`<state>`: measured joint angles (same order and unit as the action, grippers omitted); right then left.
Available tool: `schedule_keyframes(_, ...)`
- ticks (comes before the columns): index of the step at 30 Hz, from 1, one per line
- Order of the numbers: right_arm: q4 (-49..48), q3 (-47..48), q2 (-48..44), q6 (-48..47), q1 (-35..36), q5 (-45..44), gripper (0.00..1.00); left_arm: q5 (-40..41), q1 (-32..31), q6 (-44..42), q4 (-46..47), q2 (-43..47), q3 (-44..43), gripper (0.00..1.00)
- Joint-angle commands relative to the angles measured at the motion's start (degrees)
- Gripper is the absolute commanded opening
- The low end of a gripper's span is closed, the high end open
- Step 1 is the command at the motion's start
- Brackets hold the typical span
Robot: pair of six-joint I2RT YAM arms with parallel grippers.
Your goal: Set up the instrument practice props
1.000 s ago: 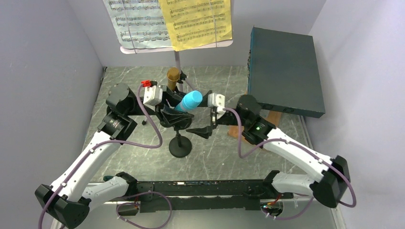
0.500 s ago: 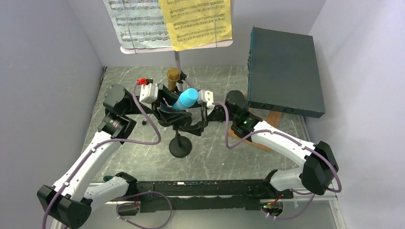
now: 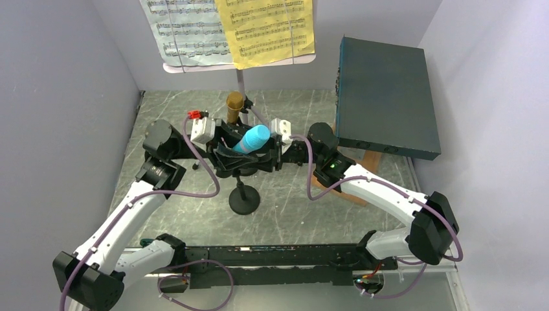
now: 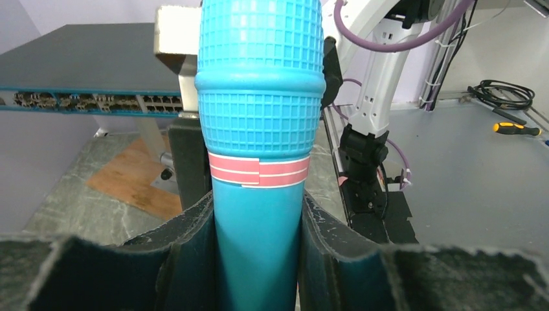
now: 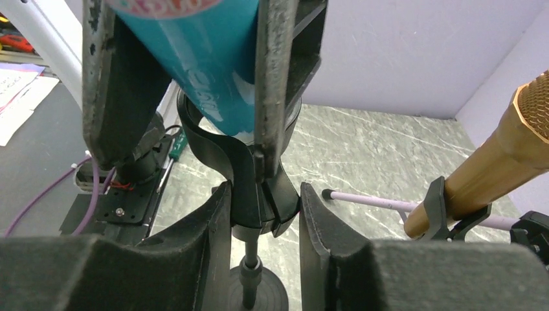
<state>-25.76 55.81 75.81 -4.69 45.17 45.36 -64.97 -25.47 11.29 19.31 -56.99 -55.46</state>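
Note:
My left gripper [image 3: 224,153] is shut on the blue microphone [image 3: 252,138], whose handle sits between the pads [image 4: 257,214] with the mesh head [image 4: 259,78] pointing away. The microphone's lower end sits at the clip of a black round-based mic holder [image 5: 254,188], with its base [image 3: 245,202] on the table below. My right gripper [image 3: 263,159] comes in from the right, its jaws shut on that clip [image 5: 260,207]. The gold microphone [image 3: 234,103] stands in a second holder [image 5: 447,207] behind. White [image 3: 188,29] and yellow [image 3: 265,26] pages rest on the music desk [image 3: 239,62].
A large dark teal box [image 3: 385,97] stands at the right rear, over a brown wooden board [image 3: 368,159]. Grey walls close in the left, back and right. A thin stand leg [image 5: 369,197] lies on the marbled table [image 3: 298,207] near the gold microphone.
My right gripper has swung left to the mic holder, and its jaws have come in from wide open onto the clip. The left gripper still holds the blue microphone, shifted slightly.

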Motion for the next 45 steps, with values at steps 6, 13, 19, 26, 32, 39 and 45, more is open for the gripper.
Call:
schedule_keyframes(6, -2.9, -0.9, -2.5, -0.5, -0.5, -2.4, 0.0, 3.6, 0.0, -2.2, 2.3, 5.4, 4.6, 0.0)
schedule_keyframes(13, -1.5, -0.5, -3.6, 0.9, -0.5, -2.9, 0.38, 4.9, 0.1, -3.0, 2.0, 5.6, 5.2, 0.0)
schedule_keyframes(19, 0.3, -1.0, -5.6, 2.1, -0.4, -5.4, 1.0, 9.6, 0.1, -4.7, -4.7, 5.4, 3.0, 0.0)
schedule_keyframes(26, 3.3, 1.7, -5.3, 3.7, -0.4, -4.5, 1.0, 14.5, 0.1, -2.3, -8.6, 5.4, 2.2, 0.56)
schedule_keyframes(32, 2.5, 4.1, -3.6, 6.5, -0.2, -1.5, 1.0, 20.2, 0.1, -1.3, -15.3, 10.5, 2.8, 0.99)
schedule_keyframes(39, 4.4, 7.7, 0.2, 5.2, 1.6, -0.8, 1.0, 28.1, 0.1, -4.3, -31.2, 17.1, 1.4, 1.0)
schedule_keyframes(45, 3.9, 9.8, 3.2, 5.6, 1.8, -0.9, 0.92, 32.6, 0.1, -5.1, -35.3, 19.8, 3.3, 0.95)
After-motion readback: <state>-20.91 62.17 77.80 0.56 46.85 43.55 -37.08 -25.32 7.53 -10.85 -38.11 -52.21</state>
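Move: The left hand holds the blue microphone, its lower end already in the mouth of the black stand clip, which lies about 6 cm below that hand, 2 cm to its left and 1 cm back. The gold microphone in its own stand is some 8 cm ahead, 3 cm left and 3 cm lower. The right hand already squeezes the clip's levers; the clip's middle is about 2 cm above it, straight over its fingertips. The right fingers ease, then let go of the clip's levers and open wide, backing 1–2 cm to the right and rising some 3 cm before coming in again around the clip. The left hand sinks slightly, swings the microphone about 2 cm forward, then opens fully and withdraws roughly 5 cm left and back, turning nearly 30 degrees counter-clockwise. ##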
